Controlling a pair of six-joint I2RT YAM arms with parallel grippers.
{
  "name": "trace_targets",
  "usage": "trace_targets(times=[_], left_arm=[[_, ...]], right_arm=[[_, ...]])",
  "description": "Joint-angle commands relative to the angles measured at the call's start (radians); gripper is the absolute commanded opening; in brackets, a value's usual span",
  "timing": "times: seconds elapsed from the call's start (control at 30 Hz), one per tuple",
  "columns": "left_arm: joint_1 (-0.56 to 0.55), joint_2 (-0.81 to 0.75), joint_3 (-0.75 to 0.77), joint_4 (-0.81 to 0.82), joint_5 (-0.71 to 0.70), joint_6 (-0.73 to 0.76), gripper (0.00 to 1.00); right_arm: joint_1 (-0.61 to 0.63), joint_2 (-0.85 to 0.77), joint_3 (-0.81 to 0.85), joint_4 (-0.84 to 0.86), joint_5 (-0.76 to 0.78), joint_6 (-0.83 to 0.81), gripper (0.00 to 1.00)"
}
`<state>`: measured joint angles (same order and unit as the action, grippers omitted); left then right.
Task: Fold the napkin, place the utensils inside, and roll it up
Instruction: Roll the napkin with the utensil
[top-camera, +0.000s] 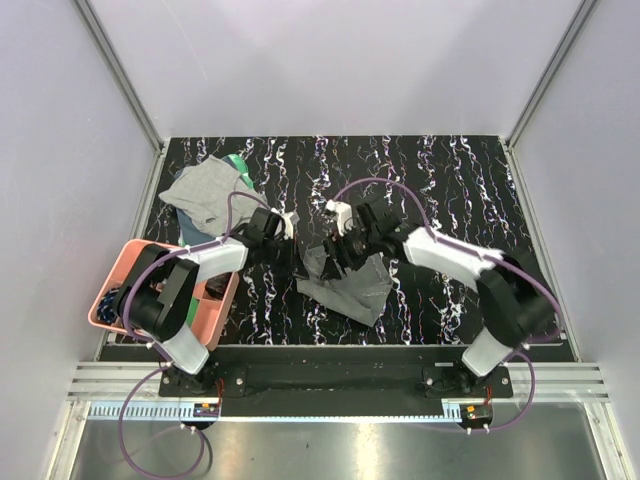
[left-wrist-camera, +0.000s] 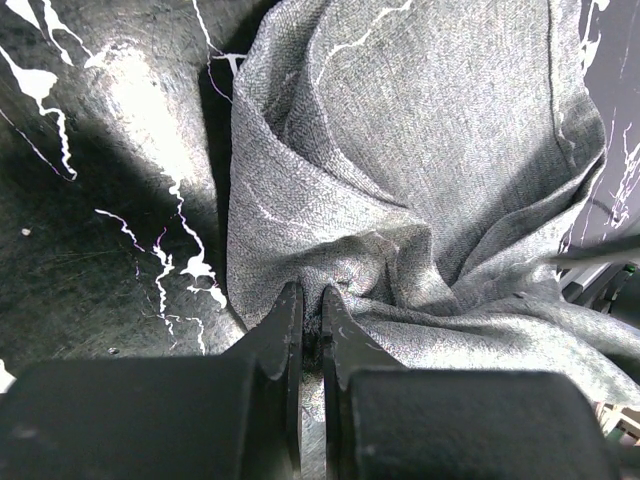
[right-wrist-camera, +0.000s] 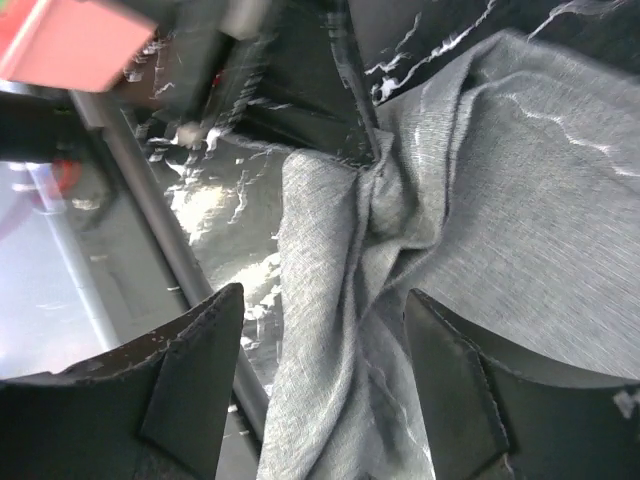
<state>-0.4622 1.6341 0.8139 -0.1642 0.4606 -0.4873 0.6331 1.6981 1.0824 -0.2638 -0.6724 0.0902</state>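
Note:
The napkin (top-camera: 352, 288) lies crumpled at the middle of the black marbled table, its left end lifted into a bunch. My left gripper (top-camera: 300, 257) is shut on a fold of the napkin (left-wrist-camera: 400, 150), the jaws (left-wrist-camera: 312, 300) pinching the cloth at their tips. My right gripper (top-camera: 341, 250) hangs over the same bunch with its jaws open. A twisted strand of the napkin (right-wrist-camera: 330, 300) runs between the fingers (right-wrist-camera: 200, 350), which stand apart from it. The utensils are out of view.
A pink bin (top-camera: 224, 312) with small items stands at the near left edge, under my left arm. A lighter grey cloth (top-camera: 205, 192) over a green item lies at the back left. White walls enclose the table.

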Motion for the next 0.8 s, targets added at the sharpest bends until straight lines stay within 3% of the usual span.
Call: trace_targets(times=[0.0,0.13,0.33,0.57,0.77], left_arm=[[-0.003,0.04,0.028,-0.081,-0.028,0.019,0.0],[-0.003,0.043,0.041,-0.098,-0.025,0.019,0.0],[-0.003,0.024,0.041,-0.12,-0.034,0.024,0.0],[-0.003,0.009,0.045,-0.136,-0.039,0.03,0.0],[-0.003,0.001,0.05,-0.144,-0.04,0.033,0.0]], right_arm=[[0.181,-0.182,-0.09,0.043,0.397,-0.125,0.75],[0.313,-0.25,-0.118,0.02,0.603,-0.118,0.75],[0.434,-0.296,-0.142,-0.054,0.738,-0.021,0.75],[0.467,-0.362,-0.228,-0.095,0.775,0.132,0.73],[0.47,-0.359,-0.272,-0.1,0.795,0.169,0.73]])
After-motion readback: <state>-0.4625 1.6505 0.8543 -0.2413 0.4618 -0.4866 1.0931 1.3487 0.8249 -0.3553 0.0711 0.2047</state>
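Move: The rolled near edge of the napkin has its middle about 8 cm back from the right hand, straight below that line by some 8 cm. The napkin's flat part lies level with this hand and about 3 cm right, 9 cm down; the napkin's left end is about 8 cm left, 3 cm back and 6 cm below. The left hand already pinches that end, with the rolled edge's middle roughly 8 cm right of it, 5 cm back and 1 cm lower. Already free of the napkin and wide open, the right hand draws back about 9 cm towards the robot, first arcing up a couple of centimetres and slightly left, then sinking some 4 cm and drifting right, to come over the near rolled edge, a little right of its middle. Meanwhile its wrist swings some 30 degrees so the fingers point more steeply down and its fingers stay open, while the left hand stays put, still shut on the napkin's left end. ##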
